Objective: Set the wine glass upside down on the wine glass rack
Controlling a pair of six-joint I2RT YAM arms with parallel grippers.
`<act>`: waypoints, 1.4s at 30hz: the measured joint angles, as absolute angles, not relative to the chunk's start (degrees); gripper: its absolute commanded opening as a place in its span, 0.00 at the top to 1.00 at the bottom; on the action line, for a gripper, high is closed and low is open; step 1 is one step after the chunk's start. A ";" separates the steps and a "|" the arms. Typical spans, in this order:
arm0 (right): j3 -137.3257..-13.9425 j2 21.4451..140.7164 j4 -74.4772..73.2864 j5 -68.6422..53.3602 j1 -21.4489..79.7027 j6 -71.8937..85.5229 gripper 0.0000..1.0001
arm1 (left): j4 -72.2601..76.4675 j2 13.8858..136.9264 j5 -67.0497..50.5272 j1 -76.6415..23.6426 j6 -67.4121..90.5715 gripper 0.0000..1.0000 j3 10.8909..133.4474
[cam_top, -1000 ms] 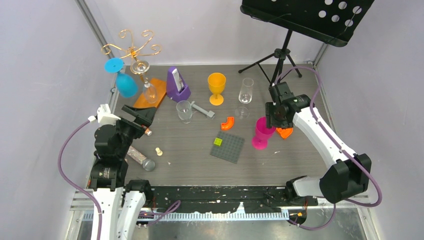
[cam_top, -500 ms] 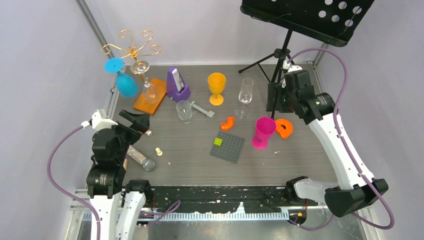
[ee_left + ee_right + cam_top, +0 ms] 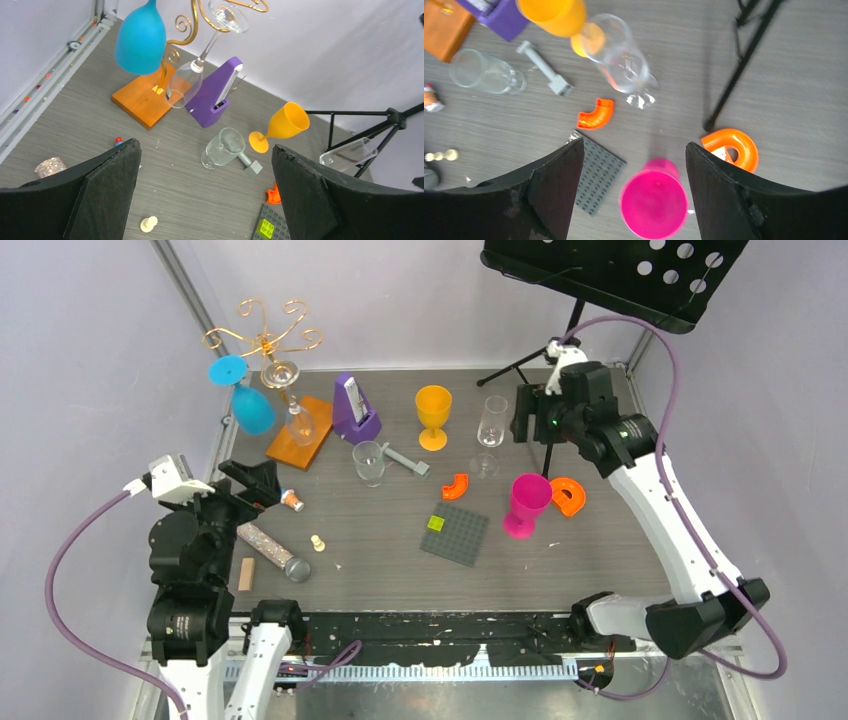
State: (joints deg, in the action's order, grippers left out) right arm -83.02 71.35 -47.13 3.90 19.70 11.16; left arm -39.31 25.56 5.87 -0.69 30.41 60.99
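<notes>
The gold wire rack [image 3: 268, 338] stands at the back left on its orange base [image 3: 300, 435]; it also shows in the left wrist view [image 3: 172, 42]. A blue glass [image 3: 252, 410] and a clear glass [image 3: 298, 423] hang upside down on it. An orange wine glass [image 3: 433, 412], a clear flute [image 3: 491, 423] and a pink glass [image 3: 526, 502] stand upright on the table. My right gripper [image 3: 522, 425] is open and empty, raised beside the flute, with the pink glass [image 3: 654, 200] below between its fingers. My left gripper [image 3: 262, 480] is open and empty at the near left.
A purple metronome [image 3: 354, 408], a tumbler standing upright [image 3: 368, 462], a grey bolt [image 3: 405, 460], two orange curved pieces [image 3: 456, 486] [image 3: 568, 496], a grey baseplate [image 3: 455, 534], a glitter tube [image 3: 270, 550] and a pawn [image 3: 317, 542] lie around. A black music stand [image 3: 610, 270] stands back right.
My right gripper has risen from the pink glass and moved back and left, next to the clear flute. My left arm has drawn back toward the near left.
</notes>
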 measured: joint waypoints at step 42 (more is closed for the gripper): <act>-133.84 133.16 5.80 -6.17 42.26 69.32 0.22 | -42.00 18.79 7.70 -0.69 26.57 0.05 48.47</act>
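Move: The clear wine glass hangs upside down on the rack about 48 cm to the right hand's left, 16 cm ahead and some 4 cm lower. The blue glass hangs about 10 cm left of it, level with it. The purple stand is some 38 cm left, 21 cm ahead and 22 cm below the right hand; the yellow goblet is 18 cm left, 20 cm ahead and 21 cm below. From the left hand the clear glass is about 29 cm ahead, 3 cm right and 12 cm below. Leftward in one long sweep of nearly 40 cm, with some 15 cm of forward reach and a smaller net rise, the empty right hand heads for the clear glass on the rack. It rolls about 70 degrees, left side up, until its open fingers point forward-left at the glass's foot, still short of it. The left hand sinks about 8 cm, tips slightly down and stays open. ##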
